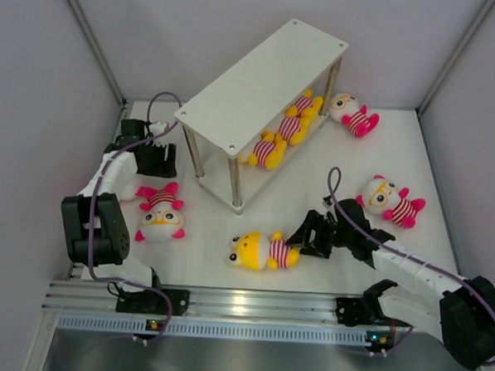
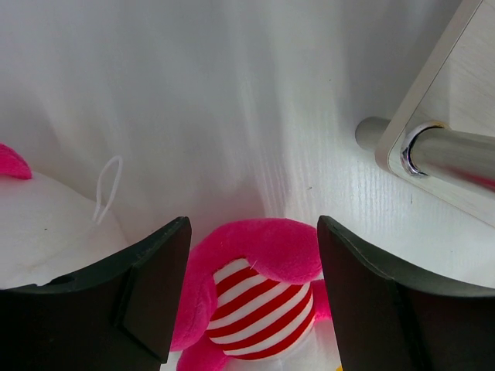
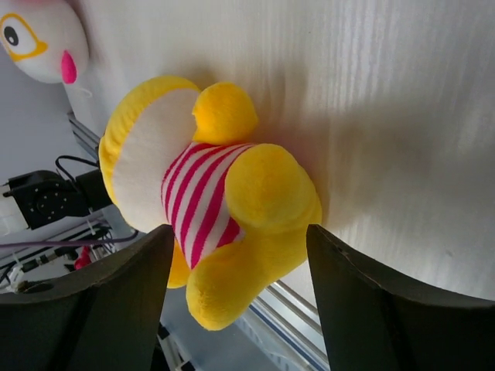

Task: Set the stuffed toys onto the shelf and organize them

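Note:
The shelf stands at the back middle, with three yellow stuffed toys lying on its lower board. My left gripper is open over a pink-limbed toy at the left. That toy's striped belly sits between the jaws, and neither presses it. My right gripper is open at the feet of a yellow toy lying front centre, its legs in the gap. Two more pink toys lie at the right and beside the shelf.
A shiny shelf post and board corner are close on the right of the left gripper. Grey walls enclose the white table on three sides. A metal rail runs along the near edge, by the yellow toy.

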### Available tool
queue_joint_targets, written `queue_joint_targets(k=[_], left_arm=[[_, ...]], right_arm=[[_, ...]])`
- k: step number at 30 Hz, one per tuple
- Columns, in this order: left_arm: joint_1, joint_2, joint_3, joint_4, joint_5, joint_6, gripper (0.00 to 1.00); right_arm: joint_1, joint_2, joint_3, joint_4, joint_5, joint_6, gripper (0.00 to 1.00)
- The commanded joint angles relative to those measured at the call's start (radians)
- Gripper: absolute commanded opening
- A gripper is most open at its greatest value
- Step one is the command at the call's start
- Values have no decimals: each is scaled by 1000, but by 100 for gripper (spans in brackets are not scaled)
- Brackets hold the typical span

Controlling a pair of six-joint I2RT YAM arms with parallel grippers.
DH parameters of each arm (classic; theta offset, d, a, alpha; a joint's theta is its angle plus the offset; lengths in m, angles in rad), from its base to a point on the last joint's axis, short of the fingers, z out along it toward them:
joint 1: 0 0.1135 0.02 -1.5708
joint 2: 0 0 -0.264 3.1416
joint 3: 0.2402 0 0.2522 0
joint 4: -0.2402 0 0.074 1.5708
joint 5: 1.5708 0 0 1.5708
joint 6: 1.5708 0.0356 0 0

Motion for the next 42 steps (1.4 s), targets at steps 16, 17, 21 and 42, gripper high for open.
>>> queue_joint_targets(k=[16,17,21,42], left_arm=[[-3,-13,79,-5,-146,77,73],[3,-13,88,-5,-164,82,73],[48,-2,134,-8,-163,66,74],[55,6,110,-8,-105,43,73]], right_arm=[[87,-18,151,-2,204,-15,0],[86,-47,175,-75,234,-38,0],[77,-173,280,-162,361,-69,0],[136,2,558,309,702,-293,0]])
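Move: The right hand hovers open at the leg end of the yellow toy near the robot; its middle is about 7 cm to the left, 3 cm back and 3 cm below. The foot of the shelf's nearest post is roughly 14 cm left and 7 cm ahead; the nearest yellow toy on the shelf is some 20 cm ahead and 7 cm left, about level in height. From the left hand, the near yellow toy lies about 24 cm back, 28 cm right and 6 cm lower. The right fingers slide about 2.5 cm left and slightly down around the yellow toy's leg end, shut and pinch the plush, then carry it up some 22 cm and forward about 14 cm towards the shelf's open side. The wrist tips up some 45 degrees and swings clockwise, leaving the fingers nearly level. The open left hand shifts 5 cm left, rising a little, away from the shelf. ##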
